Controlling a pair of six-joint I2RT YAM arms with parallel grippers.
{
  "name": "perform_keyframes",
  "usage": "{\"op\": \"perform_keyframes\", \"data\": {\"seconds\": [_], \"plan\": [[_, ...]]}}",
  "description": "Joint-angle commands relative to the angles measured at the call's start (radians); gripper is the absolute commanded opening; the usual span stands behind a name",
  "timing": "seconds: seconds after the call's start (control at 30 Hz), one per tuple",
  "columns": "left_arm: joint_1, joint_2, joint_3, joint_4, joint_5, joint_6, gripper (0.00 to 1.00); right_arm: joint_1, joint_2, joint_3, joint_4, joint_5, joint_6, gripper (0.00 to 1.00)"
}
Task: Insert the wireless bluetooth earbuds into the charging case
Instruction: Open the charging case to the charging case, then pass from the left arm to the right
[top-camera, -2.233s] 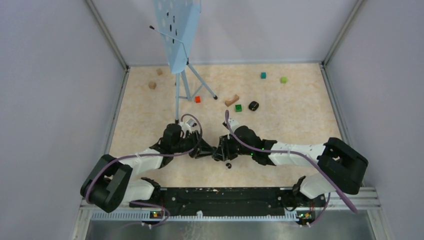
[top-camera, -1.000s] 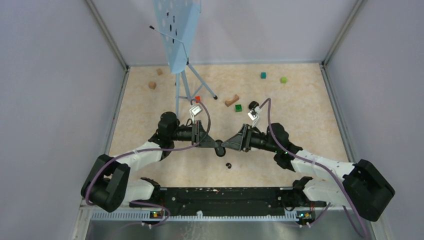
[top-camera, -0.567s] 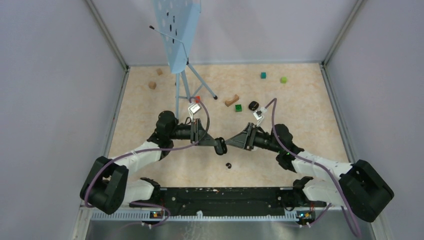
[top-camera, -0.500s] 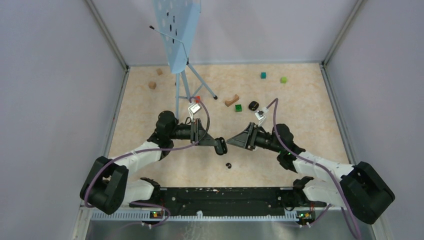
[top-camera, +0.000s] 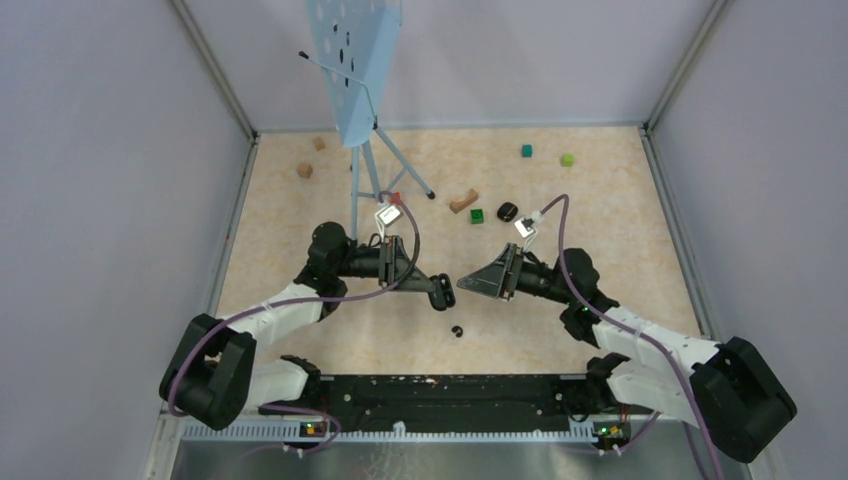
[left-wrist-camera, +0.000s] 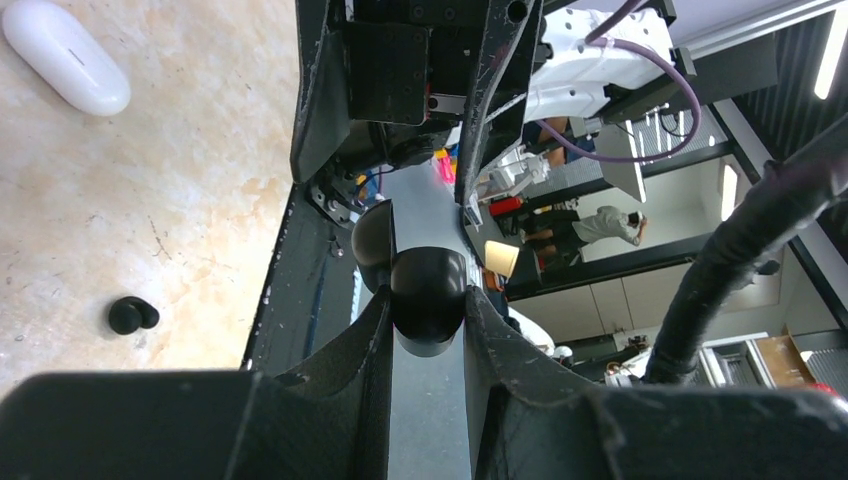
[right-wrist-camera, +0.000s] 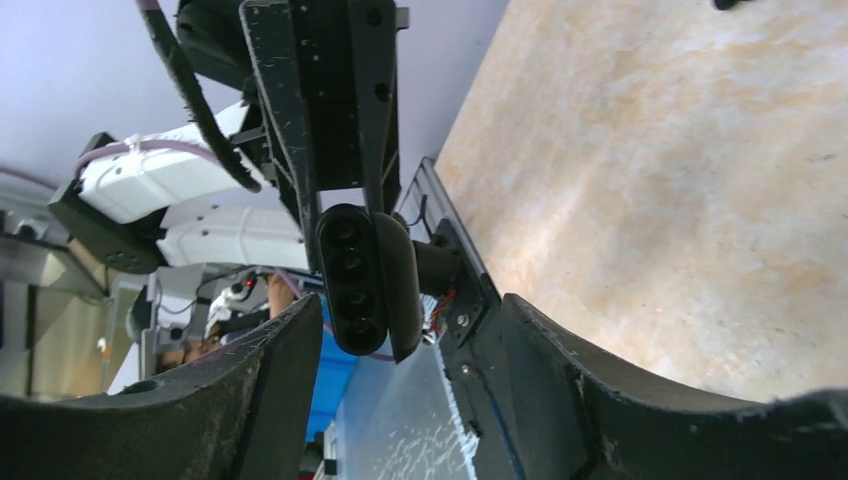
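My left gripper (top-camera: 436, 289) is shut on a black charging case (top-camera: 443, 292), held above the table's middle. In the left wrist view the case (left-wrist-camera: 428, 300) sits pinched between both fingers. The right wrist view shows the case (right-wrist-camera: 365, 280) with its lid hinged open and dark wells facing the camera. My right gripper (top-camera: 464, 284) stands open just right of the case, apart from it, with nothing between its fingers (right-wrist-camera: 560, 360). One small black earbud (top-camera: 457, 330) lies on the table below the case, also seen in the left wrist view as a black earbud (left-wrist-camera: 132, 315).
A white oval pod (left-wrist-camera: 65, 68) lies on the table. A black rounded object (top-camera: 507, 211), green cubes (top-camera: 477, 215), a red cube (top-camera: 395, 198) and wooden blocks (top-camera: 463, 201) are scattered behind. A blue music stand (top-camera: 352, 75) rises at the back left.
My right gripper has drawn back to the right, away from the case, and its jaws have widened. The left gripper has lifted the case higher and turned it.
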Motion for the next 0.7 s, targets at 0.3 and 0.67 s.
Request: {"op": "perform_keyframes", "data": {"seconds": [0.3, 0.67], "plan": [[0.0, -0.004, 0.031, 0.113, 0.031, -0.044, 0.0, -0.002, 0.161, 0.052, 0.271, -0.196, 0.058, 0.48], [0.0, 0.007, 0.031, 0.132, 0.042, -0.054, 0.0, 0.061, 0.202, 0.106, 0.228, -0.17, 0.037, 0.42]]}}
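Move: The opened charging case, held in the left fingers, lies about 5 cm to the right hand's left, 2 cm back and 1 cm above. From that hand, the black earbuds on the table are 4 cm back, 1 cm left and some 18 cm below; the white case is 10 cm right, 4 cm ahead and equally low. From the left hand, the charging case is about 2 cm right and 1 cm back. Right hand eases 2 cm left and 2 cm back towards the held case, turning 12 degrees counter-clockwise, fingers closing partway. ##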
